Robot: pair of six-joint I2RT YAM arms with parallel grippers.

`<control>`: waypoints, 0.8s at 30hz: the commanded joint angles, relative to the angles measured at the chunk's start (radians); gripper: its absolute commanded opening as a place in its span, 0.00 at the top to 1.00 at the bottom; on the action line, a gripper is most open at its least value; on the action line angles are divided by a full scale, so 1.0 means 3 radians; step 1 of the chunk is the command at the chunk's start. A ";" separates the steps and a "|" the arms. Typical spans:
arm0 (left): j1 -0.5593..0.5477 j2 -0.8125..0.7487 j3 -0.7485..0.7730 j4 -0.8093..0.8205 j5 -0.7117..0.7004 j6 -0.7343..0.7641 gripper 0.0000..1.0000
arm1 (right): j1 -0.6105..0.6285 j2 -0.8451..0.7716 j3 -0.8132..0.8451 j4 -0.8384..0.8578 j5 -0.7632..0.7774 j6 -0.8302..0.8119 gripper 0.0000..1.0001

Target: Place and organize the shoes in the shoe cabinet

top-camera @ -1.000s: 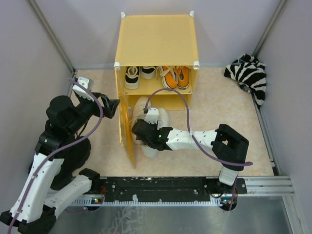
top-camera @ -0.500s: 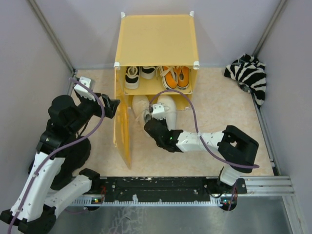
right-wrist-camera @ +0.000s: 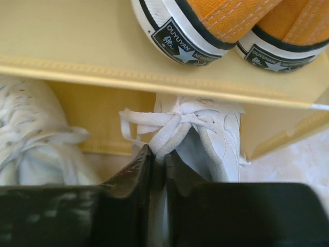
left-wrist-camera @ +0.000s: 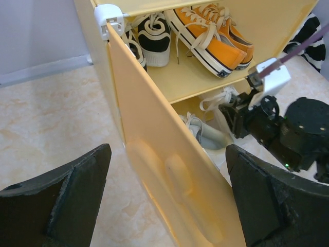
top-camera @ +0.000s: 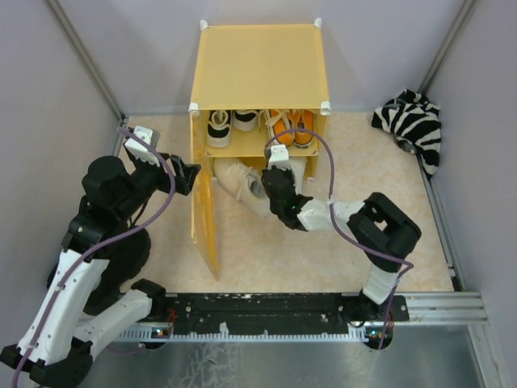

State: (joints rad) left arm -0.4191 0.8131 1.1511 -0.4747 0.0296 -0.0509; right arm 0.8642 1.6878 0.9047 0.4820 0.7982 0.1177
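Note:
The yellow-orange shoe cabinet stands with its door swung open. On its upper shelf sit the black shoes and the orange shoes. My right gripper is shut on the tongue and laces of an off-white shoe, whose toe is under the shelf at the mouth of the lower compartment. A second off-white shoe lies to its left at that opening. My left gripper hangs open beside the door's outer face, holding nothing.
A zebra-striped fabric bundle lies in the back right corner. Grey walls close in the beige floor on both sides. The open door stands between the two arms.
My right gripper has shut on the off-white shoe and carried it from the floor by the door back to the lower compartment. The left arm has barely moved.

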 commanded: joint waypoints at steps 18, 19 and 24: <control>-0.0014 0.0012 -0.0002 -0.0039 -0.0050 0.0062 0.02 | -0.0034 -0.0954 0.0082 -0.0886 -0.1645 0.0049 0.43; -0.0014 0.0015 -0.0007 -0.0039 -0.0051 0.0059 0.02 | -0.0028 -0.1004 0.0087 -0.0993 -0.1795 0.0021 0.43; -0.0013 0.0029 -0.0017 -0.0019 -0.0050 0.0058 0.02 | -0.0018 -0.1017 -0.0024 -0.1309 -0.2223 -0.0076 0.44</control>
State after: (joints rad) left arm -0.4194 0.8139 1.1511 -0.4717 0.0269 -0.0509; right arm 0.8444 1.3888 0.9276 0.1905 0.2890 0.1246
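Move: The right white shoe, its heel collar pinched by the right hand, has its middle about 7 cm ahead of that hand, 3 cm right and 4 cm below, toe already in the lower compartment. From this hand the left white shoe lies some 8 cm left, 3 cm back and 5 cm lower; the orange pair is 9 cm ahead, 4 cm right and 8 cm above. From the left hand, the right white shoe is roughly 18 cm ahead, 22 cm right, 26 cm below. The right white shoe's heel is let go as the right hand pushes a last 2 cm forward into the lower compartment, dipping slightly while its fingers open to about half. Then the hand backs out some 8 cm, rising about as much and drifting left, and its wrist turns nearly 30 degrees counter-clockwise to face the left white shoe, fingers held open. ##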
